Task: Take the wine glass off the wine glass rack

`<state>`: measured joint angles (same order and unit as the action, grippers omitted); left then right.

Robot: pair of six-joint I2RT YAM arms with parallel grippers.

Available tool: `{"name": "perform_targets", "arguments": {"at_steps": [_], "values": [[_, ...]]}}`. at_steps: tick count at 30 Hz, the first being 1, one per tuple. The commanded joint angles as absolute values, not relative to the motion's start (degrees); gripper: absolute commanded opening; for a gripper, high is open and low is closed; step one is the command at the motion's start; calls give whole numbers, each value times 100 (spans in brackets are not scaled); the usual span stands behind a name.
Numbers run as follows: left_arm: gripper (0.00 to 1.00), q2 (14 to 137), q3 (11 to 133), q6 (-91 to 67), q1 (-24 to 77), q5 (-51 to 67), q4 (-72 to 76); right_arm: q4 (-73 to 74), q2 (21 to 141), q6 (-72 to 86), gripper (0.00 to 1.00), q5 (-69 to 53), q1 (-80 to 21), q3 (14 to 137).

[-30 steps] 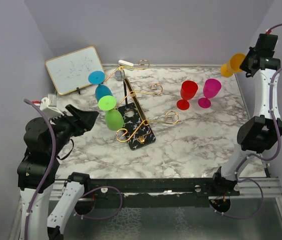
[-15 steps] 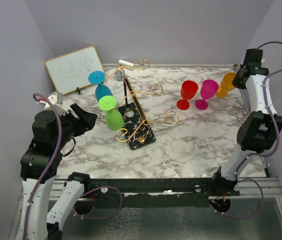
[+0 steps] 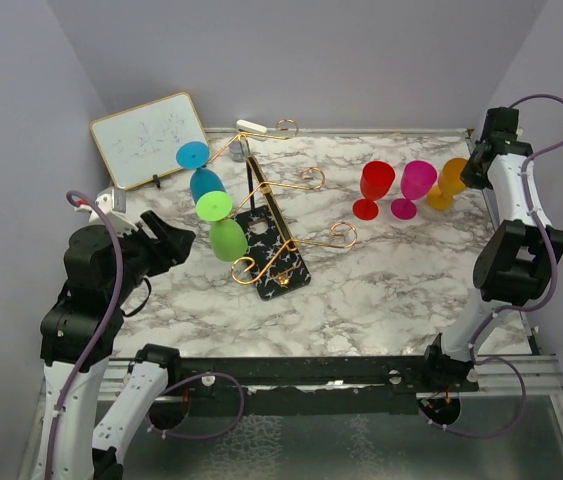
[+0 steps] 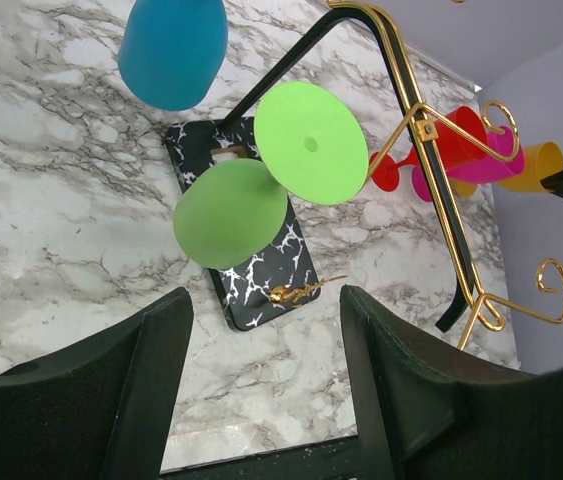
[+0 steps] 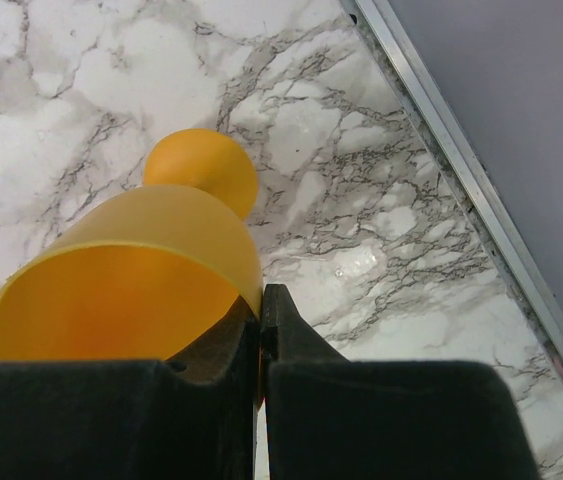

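The gold wire wine glass rack (image 3: pixel 279 190) stands on its black speckled base (image 3: pixel 273 255) at table centre. A green wine glass (image 3: pixel 225 232) and a blue wine glass (image 3: pixel 204 180) hang from its left arms; both show in the left wrist view, green (image 4: pixel 236 205) and blue (image 4: pixel 173 50). My left gripper (image 3: pixel 173 240) is open and empty, just left of the green glass. My right gripper (image 3: pixel 473 170) is shut on the rim of an orange wine glass (image 3: pixel 449 181), whose foot is at the table at far right; its bowl shows at the left of the right wrist view (image 5: pixel 131 275).
A red glass (image 3: pixel 373 188) and a magenta glass (image 3: pixel 416 186) stand upright right of the rack, beside the orange one. A framed whiteboard (image 3: pixel 149 138) leans at the back left. The table's metal edge (image 5: pixel 461 170) runs close behind the orange glass.
My right gripper has lowered the orange glass from high at the right down to the table beside the magenta glass. My left gripper has shifted slightly, staying open.
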<state>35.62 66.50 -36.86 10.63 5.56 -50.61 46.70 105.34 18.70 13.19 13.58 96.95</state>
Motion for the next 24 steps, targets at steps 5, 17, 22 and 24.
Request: {"name": "perform_targets", "arguments": {"at_steps": [5, 17, 22, 24], "values": [[63, 3455, 6591, -3639, 1107, 594, -4973, 4613, 10496, 1791, 12, 1226, 1383, 9503], [66, 3474, 6632, -3725, 1116, 522, -4984, 4794, 10000, 1953, 40, 1174, 1386, 10007], [66, 3489, 6737, -3791, 1116, 381, -4989, 4910, 9188, 2137, 40, 1060, 1385, 10216], [66, 3516, 6775, -3803, 1116, 332, -4948, 4917, 8710, 2412, 40, 662, 1381, 10189]]}}
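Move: The yellow wine glass is already pinched by its rim in the right hand, with its middle about 3 cm left of that hand, level fore and aft, and some 7 cm below. The magenta glass stands about 9 cm to the hand's left, the red one about 18 cm left, both level with it and at the same depth below. From the idle left hand the yellow glass lies roughly 60 cm right, 24 cm ahead and 24 cm lower. The yellow glass, still held by the right side of its rim, is lowered about the last centimetre to the table by the right hand. That hand then stays put while its fingers spread to a bit under half open, letting go of the rim, and climbs nearly straight up, quickening, some 7.5 cm from its lowest point, its fingers tipping outward about 10 degrees. ##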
